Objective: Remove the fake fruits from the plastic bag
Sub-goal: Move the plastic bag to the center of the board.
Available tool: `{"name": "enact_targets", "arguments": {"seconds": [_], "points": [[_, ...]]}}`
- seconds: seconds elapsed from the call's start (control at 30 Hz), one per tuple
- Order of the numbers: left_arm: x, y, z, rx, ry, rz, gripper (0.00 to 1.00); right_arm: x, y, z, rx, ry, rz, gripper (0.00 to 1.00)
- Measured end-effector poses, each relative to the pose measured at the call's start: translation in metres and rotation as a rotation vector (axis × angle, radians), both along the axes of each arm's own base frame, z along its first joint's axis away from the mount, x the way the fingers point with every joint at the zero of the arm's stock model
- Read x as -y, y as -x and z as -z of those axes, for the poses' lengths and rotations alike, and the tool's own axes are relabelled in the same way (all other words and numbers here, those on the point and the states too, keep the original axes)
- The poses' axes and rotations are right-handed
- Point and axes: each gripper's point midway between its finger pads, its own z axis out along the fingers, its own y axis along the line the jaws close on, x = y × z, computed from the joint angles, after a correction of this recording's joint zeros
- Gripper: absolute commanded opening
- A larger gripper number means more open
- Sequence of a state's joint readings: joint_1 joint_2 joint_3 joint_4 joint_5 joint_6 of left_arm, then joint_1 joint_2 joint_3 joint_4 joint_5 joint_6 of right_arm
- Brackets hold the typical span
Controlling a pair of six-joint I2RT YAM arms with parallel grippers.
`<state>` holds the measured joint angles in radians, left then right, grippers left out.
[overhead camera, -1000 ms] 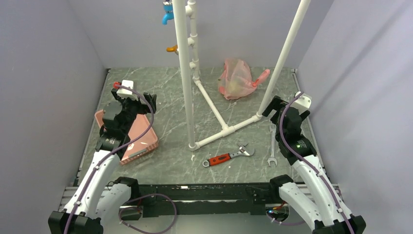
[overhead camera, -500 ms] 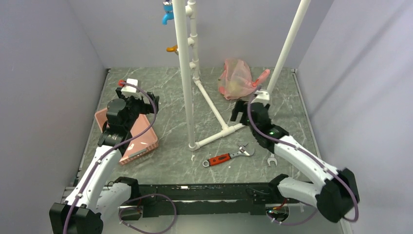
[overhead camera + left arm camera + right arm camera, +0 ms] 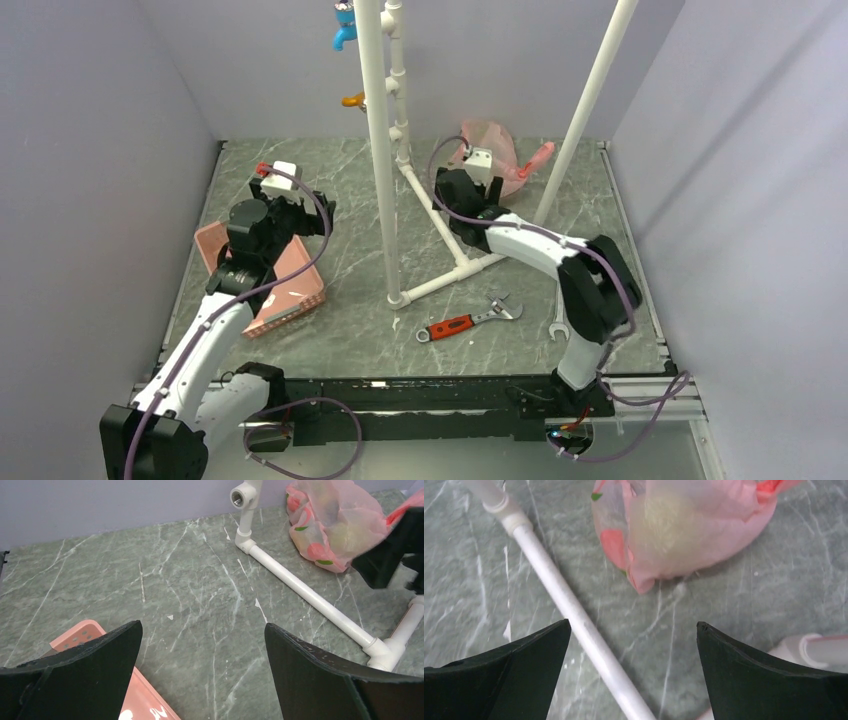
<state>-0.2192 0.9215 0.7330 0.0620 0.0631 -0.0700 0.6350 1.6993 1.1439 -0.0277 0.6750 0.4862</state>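
Note:
The pink plastic bag [image 3: 503, 150] lies crumpled at the back of the table, right of the white pipe frame. In the right wrist view the plastic bag [image 3: 704, 535] shows a pale yellow-green fake fruit [image 3: 667, 514] through its film. My right gripper [image 3: 462, 188] hovers open just in front-left of the bag, above the diagonal pipe [image 3: 574, 612], with nothing between its fingers [image 3: 744, 670]. My left gripper [image 3: 310, 210] is open over the far end of the pink basket. Its wrist view has the bag [image 3: 337, 522] at the top right.
A white PVC pipe frame [image 3: 385, 150] stands mid-table with base pipes [image 3: 440, 225] on the surface. A pink slotted basket [image 3: 290, 285] sits at the left. A red-handled adjustable wrench [image 3: 462, 323] and a silver spanner [image 3: 558, 300] lie near the front right.
My right arm has swung from the right side leftward and toward the back, and its gripper now hangs by the bag. My left gripper has edged slightly forward and right. Both stayed open.

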Motion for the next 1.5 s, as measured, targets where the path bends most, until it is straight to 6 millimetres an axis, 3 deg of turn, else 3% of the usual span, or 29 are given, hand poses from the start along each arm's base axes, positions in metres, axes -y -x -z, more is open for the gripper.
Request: {"name": "enact_targets", "arguments": {"seconds": [0.17,0.37,0.6,0.7,0.83,0.9,0.97,1.07,1.1,1.3,1.5], "points": [[0.004,-0.002,0.005,-0.013,-0.01,0.011,0.99,-0.004,-0.042,0.008,0.018,0.094,0.043,1.0],[0.007,-0.003,0.01,-0.03,-0.015,0.019,0.99,0.015,-0.082,0.024,-0.006,0.169,0.111,0.97],[0.008,-0.005,0.013,-0.04,-0.017,0.021,0.99,0.054,-0.097,0.037,-0.053,0.234,0.128,0.88],[0.009,-0.007,0.014,-0.045,-0.019,0.022,0.99,0.057,-0.102,0.042,-0.067,0.232,0.091,0.8],[0.009,-0.007,0.013,-0.046,-0.019,0.022,0.99,0.047,-0.109,0.048,-0.084,0.227,0.01,0.61],[0.009,-0.007,0.014,-0.046,-0.02,0.022,0.99,0.04,-0.111,0.052,-0.093,0.226,-0.032,0.46],[0.01,-0.007,0.014,-0.045,-0.023,0.026,0.99,0.035,-0.11,0.055,-0.104,0.228,-0.072,0.38],[0.012,-0.006,0.014,-0.042,-0.034,0.035,0.99,0.029,-0.111,0.055,-0.104,0.228,-0.117,0.07],[0.013,-0.006,0.014,-0.042,-0.036,0.037,0.99,0.027,-0.111,0.055,-0.105,0.233,-0.132,0.01],[0.016,-0.005,0.014,-0.04,-0.041,0.043,0.99,0.024,-0.102,0.042,-0.098,0.271,-0.19,0.0],[0.019,-0.004,0.015,-0.042,-0.048,0.048,0.99,0.008,-0.073,-0.001,-0.054,0.364,-0.296,0.0]]}}
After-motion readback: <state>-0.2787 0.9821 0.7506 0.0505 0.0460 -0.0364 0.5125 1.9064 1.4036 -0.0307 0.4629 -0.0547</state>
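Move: From the open right hand, the middle of the plastic bag is about 13 cm ahead, 5 cm to the right and some 7 cm lower. The white pipe's far elbow is about 12 cm ahead and 15 cm to the left; the right upright's foot is some 15 cm to the right and 4 cm back, both about 12 cm below the hand. From the left hand, the bag is roughly 18 cm ahead, 39 cm to the right and 18 cm below. The right hand reaches about 11 cm forward to the plastic bag while sinking some 5 cm, veering first to the right and then partly back left, its left side dipping, and the wide-open fingers shut fully, pinching the thin plastic of the bag. Keeping that pinch, the hand rises about 5 cm and draws back some 4 cm, with a slight drift left, dipping its left side further and turning counter-clockwise. ##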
